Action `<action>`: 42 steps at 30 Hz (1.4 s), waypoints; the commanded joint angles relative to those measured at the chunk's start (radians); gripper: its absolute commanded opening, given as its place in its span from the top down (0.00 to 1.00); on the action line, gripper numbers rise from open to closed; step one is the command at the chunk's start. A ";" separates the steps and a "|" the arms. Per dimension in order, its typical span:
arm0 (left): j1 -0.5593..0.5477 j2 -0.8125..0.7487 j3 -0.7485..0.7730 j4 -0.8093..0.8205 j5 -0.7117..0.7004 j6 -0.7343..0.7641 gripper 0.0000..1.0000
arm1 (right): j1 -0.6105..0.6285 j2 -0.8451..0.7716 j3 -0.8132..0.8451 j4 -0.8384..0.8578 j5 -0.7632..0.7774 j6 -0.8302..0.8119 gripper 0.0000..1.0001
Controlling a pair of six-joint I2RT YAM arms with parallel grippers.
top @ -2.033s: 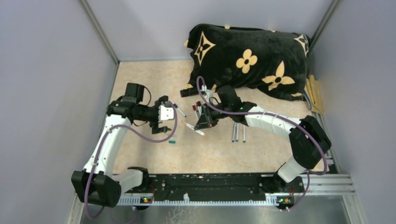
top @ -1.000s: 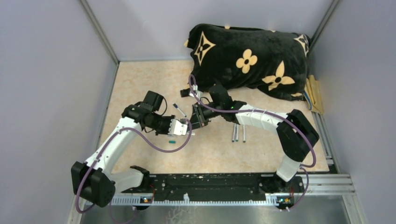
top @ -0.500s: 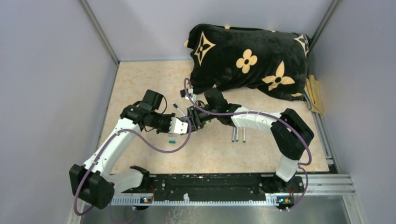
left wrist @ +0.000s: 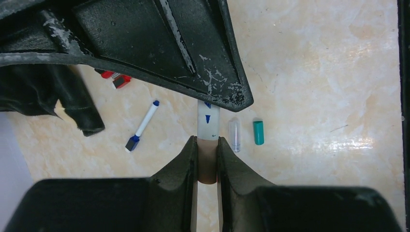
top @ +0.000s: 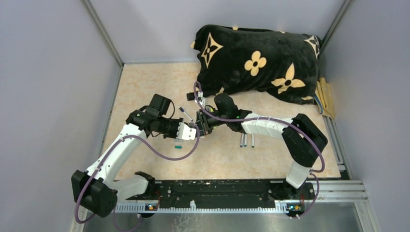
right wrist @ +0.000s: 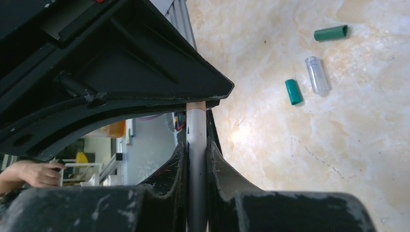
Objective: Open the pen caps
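Note:
One pen is held between both grippers above the floor. My left gripper is shut on its tan pen cap. The white barrel runs from there under the right fingers. My right gripper is shut on that grey-white barrel, the tan cap end poking into the left jaws. Loose pen caps lie on the floor: teal, clear and green. A blue-ended pen lies nearby.
A black flower-patterned pillow fills the back right, with a folded tan cloth beside it. Grey pens lie parallel under the right forearm. Red-ended pens lie near the pillow. Grey walls enclose the floor on three sides.
Two seconds ago the grippers were apart; the left arm swung right to meet the right gripper at the pen. Over the last half second both have stayed together, barely shifting.

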 commanded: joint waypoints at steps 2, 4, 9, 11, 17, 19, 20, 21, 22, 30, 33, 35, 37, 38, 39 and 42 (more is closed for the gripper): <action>0.004 0.007 -0.048 0.092 -0.188 -0.019 1.00 | -0.027 -0.099 -0.102 -0.095 0.052 -0.062 1.00; 0.005 0.012 -0.058 0.110 -0.225 -0.023 1.00 | -0.032 -0.130 -0.133 -0.115 0.067 -0.078 1.00; 0.008 0.054 -0.061 0.131 -0.269 -0.048 1.00 | -0.043 -0.197 -0.209 -0.149 0.097 -0.107 1.00; 0.016 0.074 -0.063 0.146 -0.287 -0.057 1.00 | -0.053 -0.225 -0.235 -0.164 0.106 -0.116 1.00; 0.051 0.102 -0.068 0.174 -0.290 -0.074 1.00 | -0.089 -0.321 -0.296 -0.212 0.149 -0.145 1.00; 0.052 0.101 -0.070 0.178 -0.254 -0.106 1.00 | -0.110 -0.349 -0.311 -0.212 0.180 -0.144 1.00; 0.052 0.103 -0.073 0.184 -0.226 -0.129 1.00 | -0.115 -0.362 -0.312 -0.213 0.209 -0.149 1.00; 0.053 0.107 -0.078 0.188 -0.200 -0.153 1.00 | -0.116 -0.369 -0.310 -0.239 0.255 -0.157 1.00; 0.054 0.112 -0.085 0.196 -0.180 -0.189 1.00 | -0.116 -0.377 -0.311 -0.249 0.312 -0.159 1.00; 0.054 0.200 -0.170 0.323 -0.061 -0.394 1.00 | -0.116 -0.415 -0.389 -0.208 0.869 -0.069 1.00; 0.054 0.218 -0.204 0.382 -0.064 -0.421 0.96 | -0.111 -0.399 -0.413 -0.150 0.980 -0.045 1.00; 0.055 0.227 -0.223 0.404 -0.067 -0.419 0.89 | -0.108 -0.372 -0.417 -0.135 1.038 -0.042 1.00; 0.054 0.234 -0.241 0.432 -0.085 -0.418 0.85 | -0.105 -0.337 -0.415 -0.126 1.085 -0.041 1.00; 0.056 0.236 -0.250 0.446 -0.095 -0.417 0.83 | -0.103 -0.323 -0.414 -0.120 1.109 -0.040 1.00; 0.056 0.239 -0.257 0.457 -0.102 -0.417 0.81 | -0.102 -0.308 -0.414 -0.114 1.133 -0.038 1.00; 0.059 0.248 -0.265 0.476 -0.104 -0.418 0.77 | -0.099 -0.268 -0.412 -0.090 1.181 -0.036 1.00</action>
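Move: Close under the left hand, about 2 cm ahead and 15 cm down, lies the clear cap beside which its brown cap is taken. One green cap is 3 cm nearer the base than the clear cap; another is some 5 cm ahead and 4 cm left of the hand, the blue marker 14 cm ahead and 2 cm right. For the right hand, the row's nearest uncapped pen is 18 cm right, 6 cm ahead, 16 cm down, its farthest pen 6 cm farther right; the marker pack is 17 cm ahead, 6 cm right. Pulling the pen out of its brown cap, the right hand drags both hands about 2 cm right before they spring apart. Still gripping the pen, it goes on right, down and then forward towards the uncapped pens, about 19 cm rightward, its fingers swinging from pointing left to forward and down. The left hand keeps the cap, recoils forward and left, then sinks to about 11 cm lower, over the loose caps, turning some 25 degrees counter-clockwise. ##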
